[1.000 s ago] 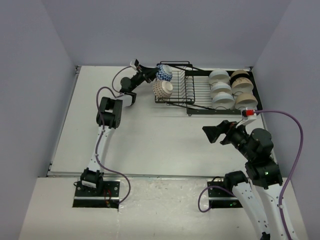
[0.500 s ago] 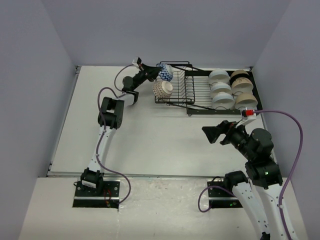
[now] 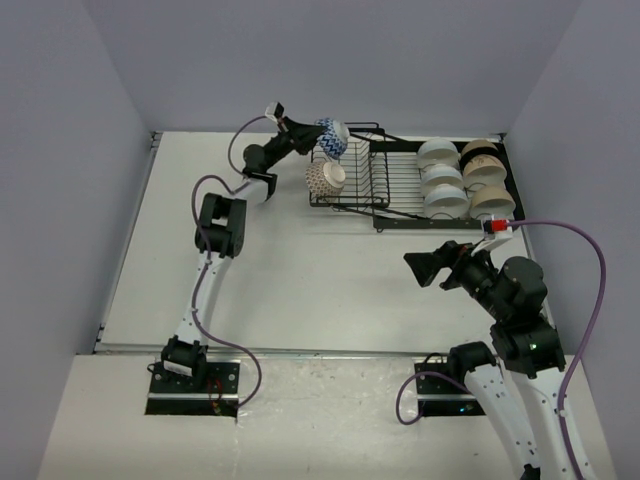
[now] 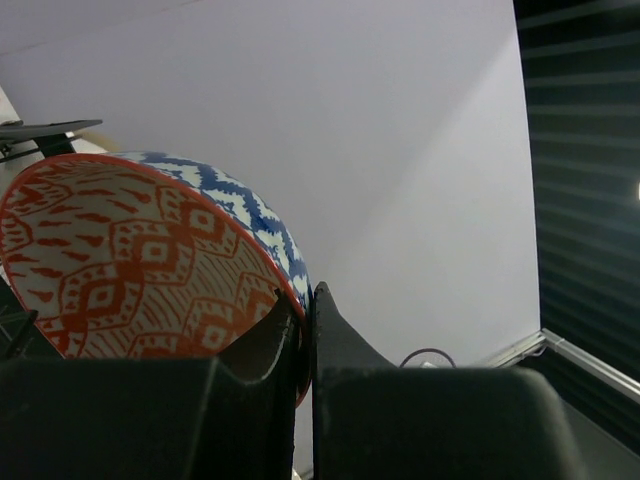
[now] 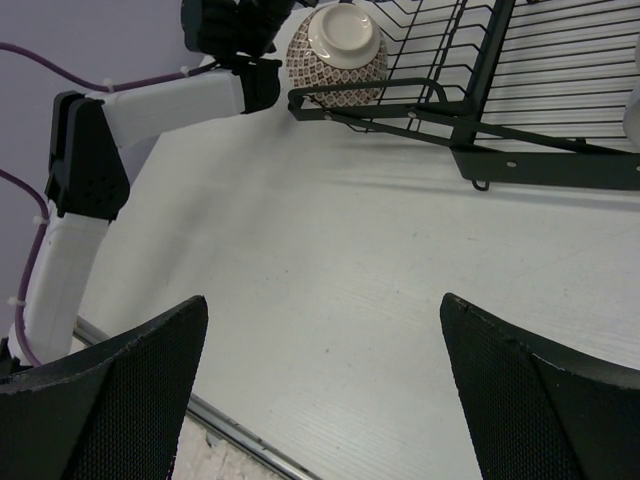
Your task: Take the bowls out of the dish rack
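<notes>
The blue-white zigzag bowl [image 3: 332, 138] hangs above the left end of the black dish rack [image 3: 385, 178], and my left gripper [image 3: 308, 130] is shut on its rim. In the left wrist view that bowl [image 4: 150, 260] shows an orange-patterned inside, with my left gripper [image 4: 305, 296] pinching the rim. A reddish-brown patterned bowl [image 3: 325, 177] [image 5: 335, 45] lies on its side in the rack's slotted basket. Three white bowls [image 3: 442, 178] and three beige bowls [image 3: 485, 172] stand at the rack's right end. My right gripper [image 3: 425, 268] [image 5: 322, 305] is open over bare table, holding nothing.
The dish rack [image 5: 500, 110] stands at the far side of the table, near the back wall. My left arm [image 5: 150, 100] reaches up along the rack's left side. White table surface [image 3: 300, 270] stretches between the rack and the arm bases.
My left gripper has shut on the zigzag bowl's rim and raised it up and away from the slotted basket. The right arm has not moved.
</notes>
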Controlling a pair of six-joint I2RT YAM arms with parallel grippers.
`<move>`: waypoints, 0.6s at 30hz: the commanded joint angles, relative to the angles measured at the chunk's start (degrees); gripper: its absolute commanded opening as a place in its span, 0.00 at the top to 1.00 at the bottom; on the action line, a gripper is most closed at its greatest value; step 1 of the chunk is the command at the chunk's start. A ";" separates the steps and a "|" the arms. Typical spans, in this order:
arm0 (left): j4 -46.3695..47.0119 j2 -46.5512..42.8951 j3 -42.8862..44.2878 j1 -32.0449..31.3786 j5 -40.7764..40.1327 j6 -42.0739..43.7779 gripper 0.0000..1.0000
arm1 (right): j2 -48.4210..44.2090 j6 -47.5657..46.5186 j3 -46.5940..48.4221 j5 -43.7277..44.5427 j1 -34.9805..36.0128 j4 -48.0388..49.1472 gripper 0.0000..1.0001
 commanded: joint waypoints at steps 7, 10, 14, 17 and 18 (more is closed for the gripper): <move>-17.89 -22.00 -2.19 0.38 8.82 20.94 1.00 | 0.05 -0.59 0.10 -0.32 -0.14 1.63 0.01; -25.47 -24.48 -0.89 0.46 9.17 27.12 1.00 | -0.04 -0.60 0.01 -0.32 -0.23 1.64 0.01; -23.55 -24.40 0.53 0.38 10.76 24.58 1.00 | -0.13 -0.68 0.19 0.29 -0.06 1.55 0.01; -37.95 -29.04 -0.35 0.03 12.60 32.98 1.00 | 0.05 -0.77 0.45 0.64 -0.14 1.37 0.01; -44.57 -31.06 -1.92 -0.06 12.34 43.81 1.00 | 0.05 -0.86 0.54 0.64 -0.23 1.37 0.01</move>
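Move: The left fingers already pinch the blue bowl's rim; the bowl's middle lies about 4 cm to their right, 1 cm ahead and 3 cm below. The brown-patterned bowl sits some 8 cm back, 3 cm right and 9 cm lower; the wire rack's middle is about 5 cm back, 8 cm right and 14 cm below. From the right hand the blue bowl is roughly 36 cm ahead, 16 cm left and 7 cm below. Still pinching the blue bowl, the left hand lifts about 16 cm, easing back some 5 cm, wrist turning. ##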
